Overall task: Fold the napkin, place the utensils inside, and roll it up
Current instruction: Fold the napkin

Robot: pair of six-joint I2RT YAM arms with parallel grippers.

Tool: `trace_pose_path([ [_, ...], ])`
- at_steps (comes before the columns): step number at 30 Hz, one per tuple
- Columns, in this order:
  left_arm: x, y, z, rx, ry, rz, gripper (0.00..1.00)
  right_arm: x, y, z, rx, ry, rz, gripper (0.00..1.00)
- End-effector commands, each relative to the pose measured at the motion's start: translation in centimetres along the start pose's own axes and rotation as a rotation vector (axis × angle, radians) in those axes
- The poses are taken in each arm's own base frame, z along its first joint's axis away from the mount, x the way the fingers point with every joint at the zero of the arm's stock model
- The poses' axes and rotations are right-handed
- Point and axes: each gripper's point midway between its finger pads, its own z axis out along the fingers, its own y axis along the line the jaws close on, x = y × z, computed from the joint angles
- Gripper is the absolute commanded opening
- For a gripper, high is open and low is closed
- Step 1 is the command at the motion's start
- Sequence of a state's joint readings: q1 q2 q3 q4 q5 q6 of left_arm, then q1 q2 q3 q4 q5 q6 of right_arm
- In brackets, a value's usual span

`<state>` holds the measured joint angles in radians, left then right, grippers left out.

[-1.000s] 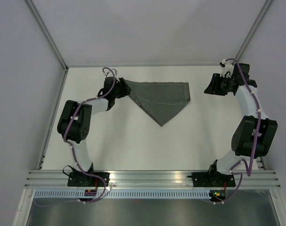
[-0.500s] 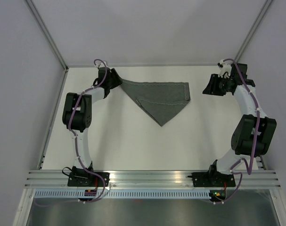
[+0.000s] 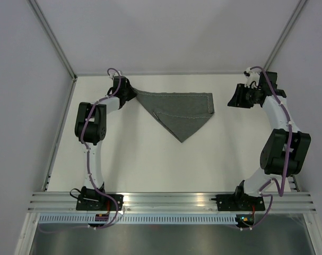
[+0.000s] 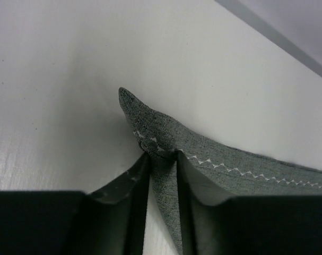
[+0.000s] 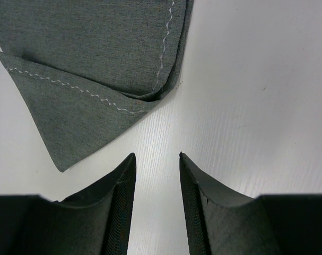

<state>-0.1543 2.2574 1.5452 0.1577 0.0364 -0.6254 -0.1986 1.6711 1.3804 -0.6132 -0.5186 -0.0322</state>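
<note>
The dark grey napkin (image 3: 182, 111) lies folded into a triangle at the back of the table, its point toward the near side. My left gripper (image 3: 133, 91) is shut on the napkin's far left corner (image 4: 150, 125), with fabric pinched between the fingers. My right gripper (image 3: 234, 101) is open and empty, just right of the napkin's right corner (image 5: 123, 69), with bare table between its fingertips (image 5: 184, 159). No utensils are in view.
The white table (image 3: 150, 159) is bounded by grey walls at the back and sides, with an aluminium rail (image 3: 171, 199) along the near edge.
My left gripper has moved back and to the left and closed on the napkin's corner. The right arm has barely moved.
</note>
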Motion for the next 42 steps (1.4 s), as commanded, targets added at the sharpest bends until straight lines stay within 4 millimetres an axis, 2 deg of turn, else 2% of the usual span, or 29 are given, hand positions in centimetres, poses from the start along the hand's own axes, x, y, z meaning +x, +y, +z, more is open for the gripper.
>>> trace_pose_path([
  [1, -0.4, -0.6, 0.3, 0.016, 0.007, -0.069, 0.21, -1.2, 0.2, 0.1, 0.001, -0.029, -0.033, 0.44],
  [2, 0.1, -0.2, 0.2, 0.007, 0.016, -0.071, 0.18, -1.2, 0.2, 0.1, 0.0, -0.029, -0.034, 0.44],
  [4, -0.1, -0.2, -0.2, 0.01, 0.003, -0.073, 0.1, -1.1, 0.4, 0.2, -0.002, -0.024, -0.039, 0.44],
  [7, -0.5, 0.4, -1.3, 0.007, -0.025, -0.085, 0.05, -0.9, 0.7, 0.3, -0.006, -0.017, -0.049, 0.44],
  [10, -1.3, 0.9, -3.2, 0.013, -0.072, -0.115, 0.03, -0.7, 1.0, 0.6, -0.009, -0.007, -0.061, 0.44],
  [11, -0.5, 1.7, -3.7, -0.003, -0.063, -0.122, 0.02, -0.7, 1.1, 0.7, -0.008, -0.003, -0.065, 0.44],
  [12, -1.9, 1.0, -4.8, 0.015, -0.102, -0.125, 0.02, -0.5, 1.5, 1.0, -0.013, 0.006, -0.071, 0.43],
  [13, -2.2, 1.3, -5.3, 0.013, -0.115, -0.131, 0.02, -0.5, 1.7, 1.1, -0.016, 0.009, -0.076, 0.44],
  [14, -1.5, 2.0, -5.8, 0.001, -0.112, -0.133, 0.02, -0.4, 1.7, 1.1, -0.011, 0.014, -0.085, 0.44],
  [15, -2.4, 1.6, -6.8, 0.014, -0.134, -0.134, 0.02, -0.2, 2.3, 1.5, -0.019, 0.027, -0.1, 0.43],
  [16, -2.8, 1.9, -7.2, 0.008, -0.143, -0.137, 0.02, -0.1, 2.5, 1.7, -0.019, 0.033, -0.11, 0.44],
  [17, -2.4, 2.2, -7.7, 0.002, -0.138, -0.135, 0.02, 0.2, 2.6, 2.0, -0.014, 0.045, -0.12, 0.43],
  [18, -3.2, 2.0, -8.5, 0.011, -0.156, -0.133, 0.02, 0.4, 3.2, 2.4, -0.019, 0.054, -0.137, 0.43],
  [19, -2.7, 2.3, -8.9, 0.006, -0.15, -0.127, 0.02, 0.4, 3.5, 2.6, -0.019, 0.058, -0.15, 0.43],
  [21, -3.1, 2.6, -9.8, -0.013, -0.182, -0.121, 0.02, 0.8, 4.4, 3.2, -0.024, 0.077, -0.179, 0.43],
  [23, -3.6, 1.8, -11.0, 0.032, -0.213, -0.091, 0.02, 1.0, 4.9, 3.7, -0.024, 0.088, -0.199, 0.43],
  [25, -3.6, 0.9, -11.7, 0.095, -0.214, -0.02, 0.02, 1.4, 6.4, 4.3, -0.041, 0.106, -0.228, 0.43],
  [26, -3.8, -0.7, -12.0, 0.179, -0.222, 0.013, 0.03, 1.7, 6.6, 4.6, -0.043, 0.115, -0.233, 0.43],
  [28, -3.2, -2.2, -12.7, 0.273, -0.22, 0.08, 0.03, 1.9, 7.4, 4.9, -0.055, 0.123, -0.252, 0.43],
  [29, -2.9, -3.6, -13.3, 0.355, -0.211, 0.115, 0.03, 2.2, 7.5, 5.1, -0.058, 0.133, -0.252, 0.43],
  [35, 1.8, -9.9, -15.9, 0.637, -0.136, 0.387, 0.04, 2.7, 8.3, 5.6, -0.062, 0.15, -0.27, 0.43],
  [36, 3.2, -11.1, -16.3, 0.673, -0.109, 0.422, 0.04, 2.8, 8.5, 5.6, -0.064, 0.153, -0.273, 0.43],
  [38, 4.8, -12.4, -16.9, 0.729, -0.082, 0.501, 0.04, 2.8, 8.5, 5.6, -0.061, 0.154, -0.277, 0.43],
  [39, 6.5, -13.0, -17.1, 0.74, -0.035, 0.525, 0.04, 2.9, 8.6, 5.7, -0.064, 0.156, -0.28, 0.43],
  [41, 7.5, -14.1, -17.3, 0.765, -0.029, 0.598, 0.04, 3.0, 8.7, 5.7, -0.061, 0.157, -0.283, 0.43],
  [42, 8.9, -14.8, -17.6, 0.779, -0.004, 0.638, 0.04, 3.1, 8.8, 5.7, -0.061, 0.16, -0.285, 0.43],
])
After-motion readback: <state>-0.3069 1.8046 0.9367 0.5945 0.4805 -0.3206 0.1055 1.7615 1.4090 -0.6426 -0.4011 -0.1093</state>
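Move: The left hand sits just above the napkin's far-left corner, about 1 cm ahead and 2 cm below. From that hand, the folded flap's tip lies some 8 cm back and 10 cm right, and the napkin's near tip about 24 cm back and 23 cm right. The folded right end is roughly 11 cm ahead and 9 cm left of the open right hand, 14 cm below; the near tip is some 7 cm back and 25 cm left of that hand. Backward and slightly left goes the left hand, after shutting its fingers on the far-left corner and dipping some 2 cm; then it lifts the corner about 10 cm and sweeps right over the flap while still drawing back, turning about 40 degrees clockwise with the fingertips tilting up. The right hand, still open, slides about 10 cm left towards the napkin, sinking slightly and turning counter-clockwise. ##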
